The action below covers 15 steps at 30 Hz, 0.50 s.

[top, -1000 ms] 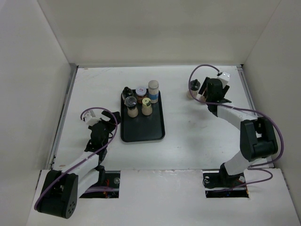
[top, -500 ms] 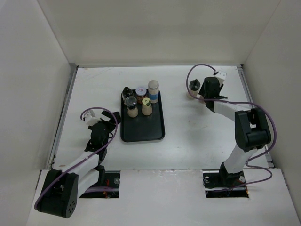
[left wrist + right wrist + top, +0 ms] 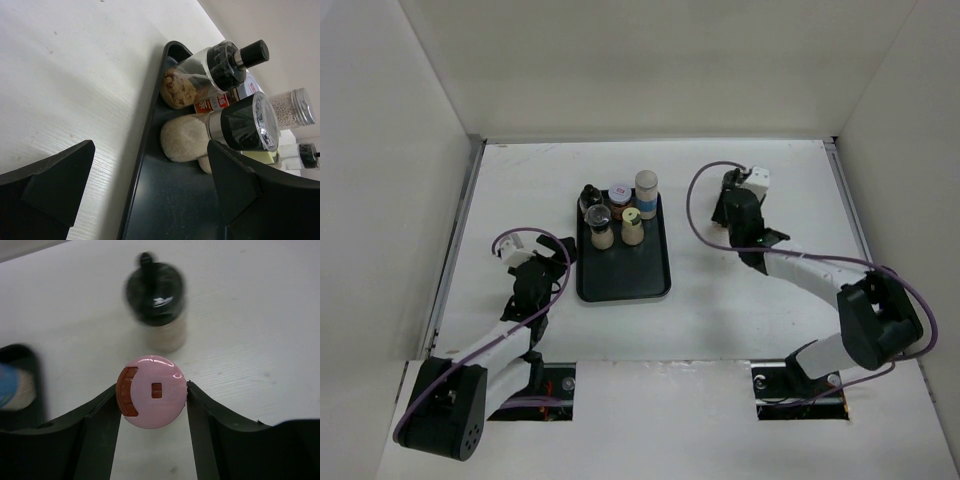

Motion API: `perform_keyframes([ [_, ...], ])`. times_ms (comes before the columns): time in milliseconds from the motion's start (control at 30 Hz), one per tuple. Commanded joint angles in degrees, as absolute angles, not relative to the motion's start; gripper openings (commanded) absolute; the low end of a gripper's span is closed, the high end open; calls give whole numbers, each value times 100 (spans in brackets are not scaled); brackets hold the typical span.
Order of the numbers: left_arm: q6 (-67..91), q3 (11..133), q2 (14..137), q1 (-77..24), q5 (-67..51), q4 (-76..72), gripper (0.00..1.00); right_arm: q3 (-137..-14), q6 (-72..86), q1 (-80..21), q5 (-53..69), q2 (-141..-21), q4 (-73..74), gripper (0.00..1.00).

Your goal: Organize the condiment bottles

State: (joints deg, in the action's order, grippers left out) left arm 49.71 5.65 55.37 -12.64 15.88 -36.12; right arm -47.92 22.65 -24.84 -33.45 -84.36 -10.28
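Observation:
My right gripper (image 3: 152,390) is shut on a pink-capped condiment bottle (image 3: 161,407), one finger on each side of its cap. Just beyond it a black-capped bottle (image 3: 156,292) with pale contents stands on the table, blurred. From above, the right gripper (image 3: 730,207) covers the pink-capped bottle, and the black-capped bottle (image 3: 730,179) shows at its far edge. Several more bottles (image 3: 620,210) stand at the far end of the black tray (image 3: 630,272). My left gripper (image 3: 552,252) is open beside the tray's left rim (image 3: 142,165), holding nothing.
White walls close in the table on the left, back and right. The near half of the tray (image 3: 170,205) is bare. A purple cable (image 3: 695,205) loops off the right wrist, to the left of the gripper.
The right gripper has closed on the pink-capped bottle, and the arm has swung left toward the tray. The left arm has not moved.

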Motion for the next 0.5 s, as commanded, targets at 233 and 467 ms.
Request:
perform_keyframes([
  [233,4922,694,5441,-1235,1643,-3990,100,-5378,2198,-5196,-3218,-8401,-1256,42],
  [467,4896,642,5274,-1217,1687,-3955,100,-6572,1864,-6182,-2769,-9903,-1582,43],
])
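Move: The right hand already holds the pink-capped bottle. The open tray spot it goes to lies about 28 cm left, 10 cm back and some 7 cm lower. From this hand, the black-lidded bottle stands roughly 30 cm left and level with it, the yellow-capped bottle 22 cm left and also level, and the dark-spouted bottle 9 cm ahead and 1 cm right. For the left hand, that spot is about 11 cm to its right, 4 cm back and 3 cm below. Leftward in one fast sweep, the right hand carries the pink-capped bottle about 28 cm, drawing back some 11 cm as it goes, away from the dark-spouted bottle and over the tray to the near side of the black-lidded and yellow-capped bottles. The wrist swings about 40 degrees counter-clockwise; the fingers keep their pinch. Height changes little. ##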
